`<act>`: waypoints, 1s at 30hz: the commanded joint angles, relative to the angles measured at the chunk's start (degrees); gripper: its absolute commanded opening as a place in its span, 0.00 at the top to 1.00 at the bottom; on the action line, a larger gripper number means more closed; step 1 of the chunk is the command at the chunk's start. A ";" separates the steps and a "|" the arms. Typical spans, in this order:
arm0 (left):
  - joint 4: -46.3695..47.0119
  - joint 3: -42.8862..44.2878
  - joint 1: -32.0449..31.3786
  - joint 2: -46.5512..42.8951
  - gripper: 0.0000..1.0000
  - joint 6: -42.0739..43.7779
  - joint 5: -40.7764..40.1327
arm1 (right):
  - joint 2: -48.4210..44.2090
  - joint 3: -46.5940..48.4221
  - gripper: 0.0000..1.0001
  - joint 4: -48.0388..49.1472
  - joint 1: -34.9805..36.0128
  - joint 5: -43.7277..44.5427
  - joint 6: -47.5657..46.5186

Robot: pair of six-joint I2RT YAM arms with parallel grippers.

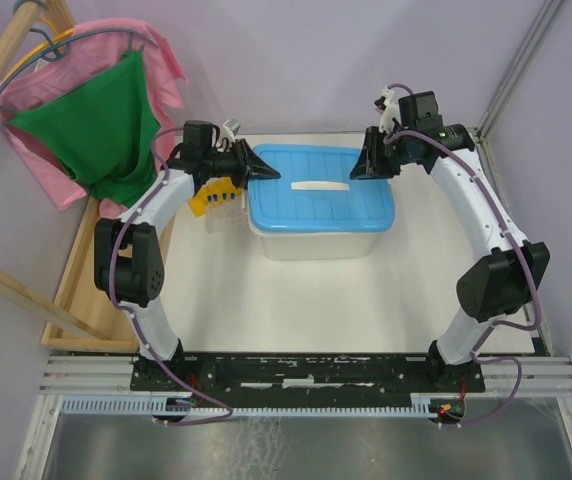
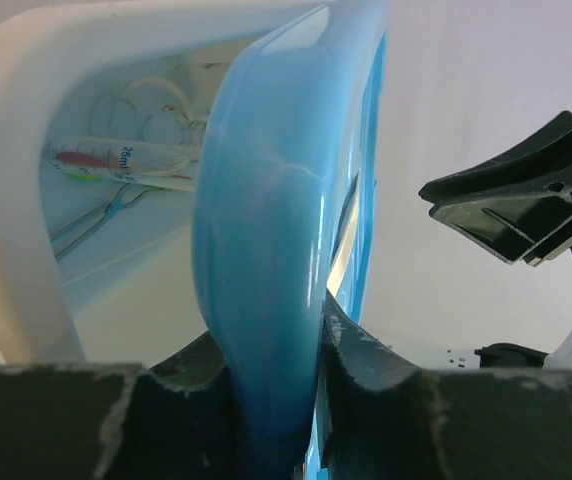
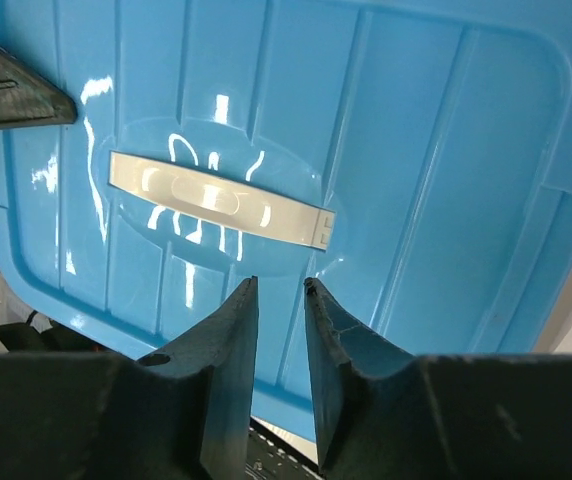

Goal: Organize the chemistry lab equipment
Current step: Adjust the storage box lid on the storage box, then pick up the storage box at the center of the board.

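Observation:
A blue lid (image 1: 301,207) lies on the white tub (image 1: 316,243) at the table's centre. My left gripper (image 1: 259,167) is shut on the lid's left rim (image 2: 266,200), which is lifted off the tub wall (image 2: 16,150). Through that gap the left wrist view shows thin rods (image 2: 116,165), metal tongs (image 2: 96,215) and faint clear flasks (image 2: 156,105) lying inside. The yellow tube rack (image 1: 216,197) stands just left of the tub, partly hidden under the left arm. My right gripper (image 1: 366,165) hovers open over the lid's right side (image 3: 416,150), nothing between its fingertips (image 3: 279,285).
Pink and green cloths (image 1: 96,130) hang from a wooden stand at the back left. A wooden frame (image 1: 66,290) runs along the table's left edge. Purple walls close in the back and right, with a metal post (image 1: 511,70) at the right corner.

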 commanded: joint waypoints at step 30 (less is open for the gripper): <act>-25.24 23.19 -1.37 1.38 0.01 17.31 -22.81 | 4.41 0.40 0.68 -3.27 5.07 4.10 -5.65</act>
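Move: The left hand already has the storage box lid's left end between its fingers; the lid's middle, marked by the white handle, lies about 10 cm to its right and 3 cm back, roughly level. The storage box is directly beneath the lid, its middle some 8 cm below this hand. The yellow rack stands about 13 cm to its left and 12 cm lower. From the right hand, the lid's middle is about 8 cm left, 1 cm back and 5 cm below. Down first, the left hand dips about 2 cm at the lid's left end, then climbs some 7 cm while drifting forward and left; its fingers spread wide, giving up the pinch but still straddling the rim, and the wrist rolls about 15 degrees. The right hand, fingers slightly parted, sinks about 4 cm with a little leftward drift onto the lid right of the handle and stays there. ##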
